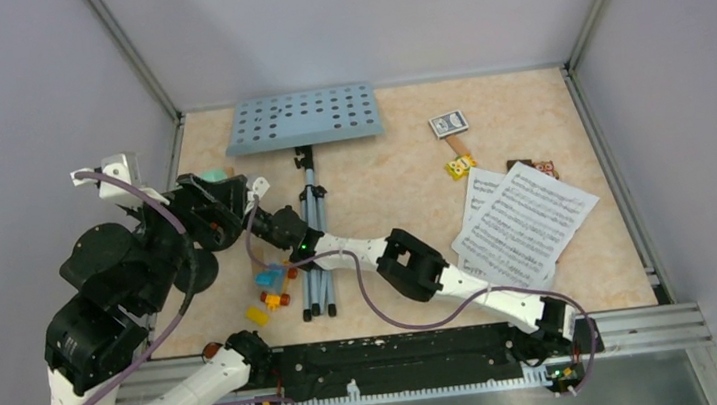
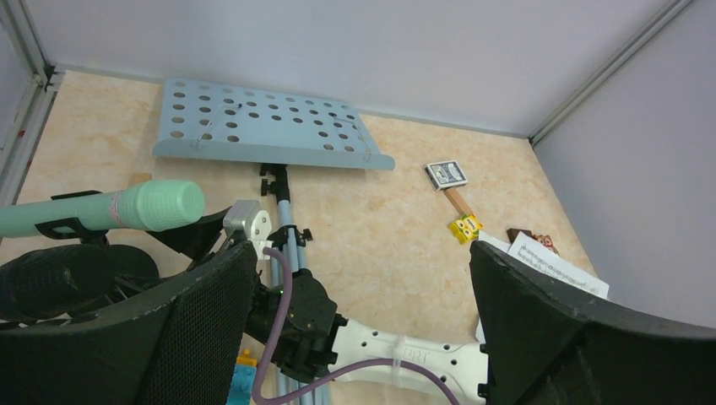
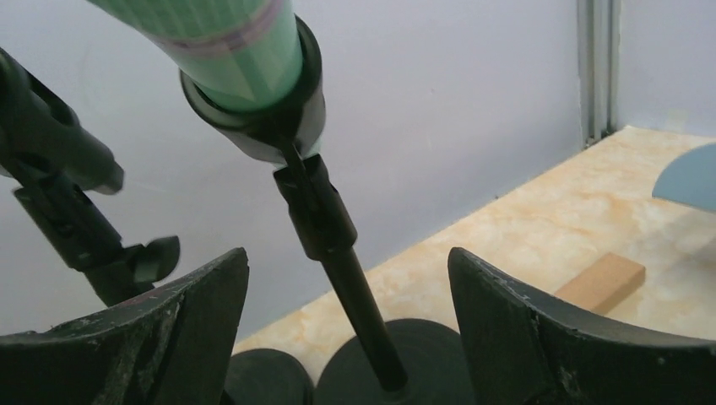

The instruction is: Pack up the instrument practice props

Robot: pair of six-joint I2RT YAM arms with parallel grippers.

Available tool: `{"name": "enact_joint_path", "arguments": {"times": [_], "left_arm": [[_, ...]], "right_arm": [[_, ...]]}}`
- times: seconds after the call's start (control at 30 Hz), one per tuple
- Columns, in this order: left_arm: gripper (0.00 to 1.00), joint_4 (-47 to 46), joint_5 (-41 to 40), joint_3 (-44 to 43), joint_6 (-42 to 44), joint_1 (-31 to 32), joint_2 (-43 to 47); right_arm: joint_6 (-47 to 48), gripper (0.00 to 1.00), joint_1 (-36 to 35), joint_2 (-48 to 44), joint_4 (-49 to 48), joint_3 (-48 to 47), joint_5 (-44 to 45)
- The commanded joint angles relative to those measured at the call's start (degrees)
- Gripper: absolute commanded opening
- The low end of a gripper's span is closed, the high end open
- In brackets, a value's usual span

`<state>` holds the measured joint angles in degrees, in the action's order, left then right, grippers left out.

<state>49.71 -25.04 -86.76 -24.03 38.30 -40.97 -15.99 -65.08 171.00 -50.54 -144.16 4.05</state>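
Note:
The mint-green microphone sits clipped in a black round-based mic holder at the table's left edge. My right gripper is open, with a finger on each side of that holder's pole and apart from it. A second black holder stands just to the left. In the top view the right gripper is reached across to the left. My left gripper hangs open and empty above the right arm. The pale-blue music desk lies at the back with its tripod pole. Sheet-music pages lie at the right.
Colourful toy bricks lie beside the tripod's feet. A card box, a yellow block and a brown piece sit near the pages. A tan wooden block lies by the left wall. Walls enclose three sides.

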Motion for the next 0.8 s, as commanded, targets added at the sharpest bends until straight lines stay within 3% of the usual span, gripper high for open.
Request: {"name": "enact_joint_path", "arguments": {"times": [0.0,0.2,0.27,0.53,0.77], "left_arm": [[0.99,-1.34,-0.89,0.67,1.86,-0.07,0.41],[0.99,-1.15,-1.83,1.33,1.67,-0.07,1.24],[0.99,0.23,-3.41,0.71,0.79,-0.07,1.25],[0.99,8.62,-14.92,-8.02,-7.36,-0.02,-1.1],[0.99,26.37,-26.17,-19.43,-23.34,-0.09,-8.88]], "right_arm": [[2.49,0.86,-0.22,1.65,-0.89,-2.73,1.04],[5.65,0.86,-0.22,0.55,-0.88,-2.56,-3.6],[7.51,0.86,-0.18,-2.71,-1.87,1.48,-5.75],[12.58,0.86,-0.22,-31.54,-11.46,37.98,-6.26],[14.15,0.86,-0.31,-53.5,-15.23,68.03,-7.13]]}}
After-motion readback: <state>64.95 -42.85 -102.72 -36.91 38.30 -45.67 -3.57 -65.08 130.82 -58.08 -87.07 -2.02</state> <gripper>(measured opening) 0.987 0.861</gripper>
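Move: The green microphone on its stand is about 4 cm left, 3 cm ahead and 5 cm above the right hand point. From the right hand, the black microphone is about 12 cm left, 5 cm back and 5 cm higher; the wooden block is 15 cm ahead, level sideways and 14 cm down; the folded music stand's legs are 18 cm right. For the left hand the green microphone is roughly 16 cm ahead, 17 cm left and 23 cm below. Rightwards and back, the empty right hand draws away from the green microphone by about 10 cm, after nearly waiting beside it; it dips a little, then rises, its fingers open and tilting down towards level. The open left hand, high above, sinks slightly, then swings left and up, turning some 20 degrees counter-clockwise to face the microphones. ##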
